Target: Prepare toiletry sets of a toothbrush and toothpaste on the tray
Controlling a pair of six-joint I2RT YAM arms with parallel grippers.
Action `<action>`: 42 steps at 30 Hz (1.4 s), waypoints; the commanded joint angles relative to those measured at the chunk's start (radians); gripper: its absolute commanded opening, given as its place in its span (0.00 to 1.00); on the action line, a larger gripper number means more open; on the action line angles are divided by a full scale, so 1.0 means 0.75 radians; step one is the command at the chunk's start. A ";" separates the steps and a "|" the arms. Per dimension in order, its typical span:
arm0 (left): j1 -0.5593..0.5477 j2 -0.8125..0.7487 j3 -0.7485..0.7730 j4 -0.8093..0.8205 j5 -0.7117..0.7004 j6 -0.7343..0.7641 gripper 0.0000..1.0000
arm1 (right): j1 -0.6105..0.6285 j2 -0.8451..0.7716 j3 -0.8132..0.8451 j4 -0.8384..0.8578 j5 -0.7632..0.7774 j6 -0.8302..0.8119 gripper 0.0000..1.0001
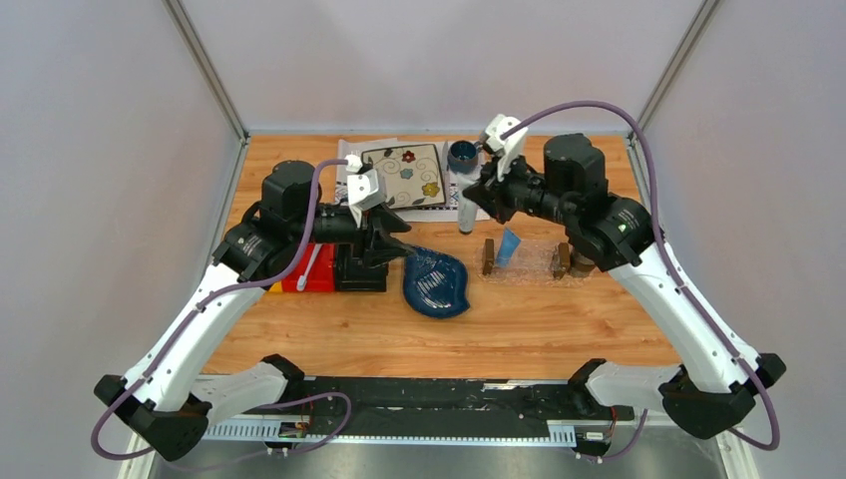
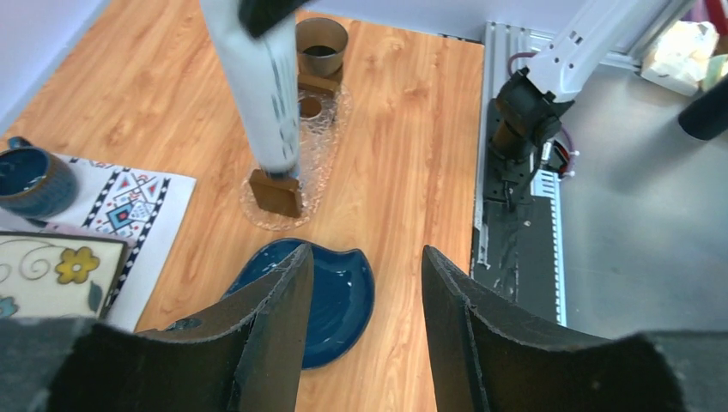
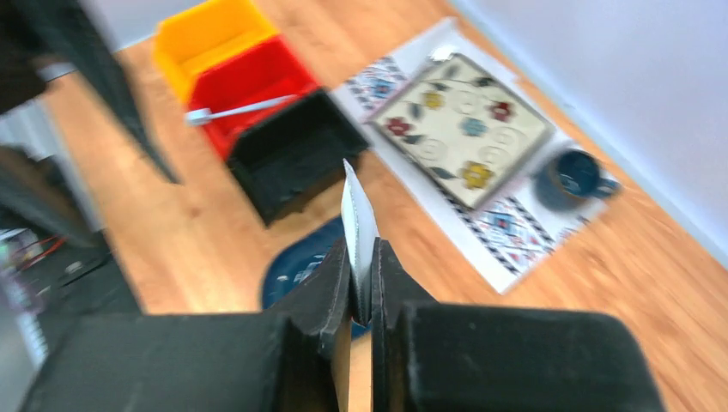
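Note:
My right gripper (image 3: 361, 249) is shut on the flat crimped end of the white-grey toothpaste tube (image 3: 357, 206). In the top view the tube (image 1: 466, 216) hangs upright just left of the clear tray (image 1: 535, 263). A light blue toothpaste tube (image 1: 509, 246) leans inside the tray. The toothbrush (image 1: 307, 267) lies across the red bin (image 1: 317, 279); the right wrist view shows it (image 3: 236, 110) too. My left gripper (image 2: 365, 287) is open with nothing between its fingers, above the black bin (image 1: 359, 271) and the blue dish (image 2: 339, 300). The left wrist view shows the hanging tube (image 2: 257, 94) before the tray's wooden block (image 2: 276, 193).
A blue leaf-shaped dish (image 1: 436, 283) lies between the bins and the tray. A yellow bin (image 3: 210, 34) stands beside the red one. At the back, a flowered tile (image 1: 404, 175) and a blue mug (image 1: 462, 156) rest on a patterned mat (image 2: 142, 206).

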 commanded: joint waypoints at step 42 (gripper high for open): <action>0.086 -0.114 -0.199 0.284 -0.434 -0.086 0.53 | -0.528 -0.446 -0.882 0.560 0.371 0.212 0.00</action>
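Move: The clear tray, where the white toothpaste in the right fingers is bound, has its middle about 10 cm ahead, 13 cm to the right and 33 cm below the right hand. The standing blue toothpaste is some 10 cm ahead and 9 cm right, the brown cup 10 cm ahead and 27 cm right, and the blue leaf dish 3 cm ahead and 8 cm left. From the left hand the tray is roughly 16 cm ahead, 29 cm right and 32 cm down. The white toothpaste, still pinched in the shut right fingers, is swept right and a little forward, about 18 cm sideways, then lowered some 12 cm towards the tray while the wrist turns clockwise about 40 degrees. The empty left hand, fingers staying open, shifts forward about 6 cm and slightly left, swinging counter-clockwise. ##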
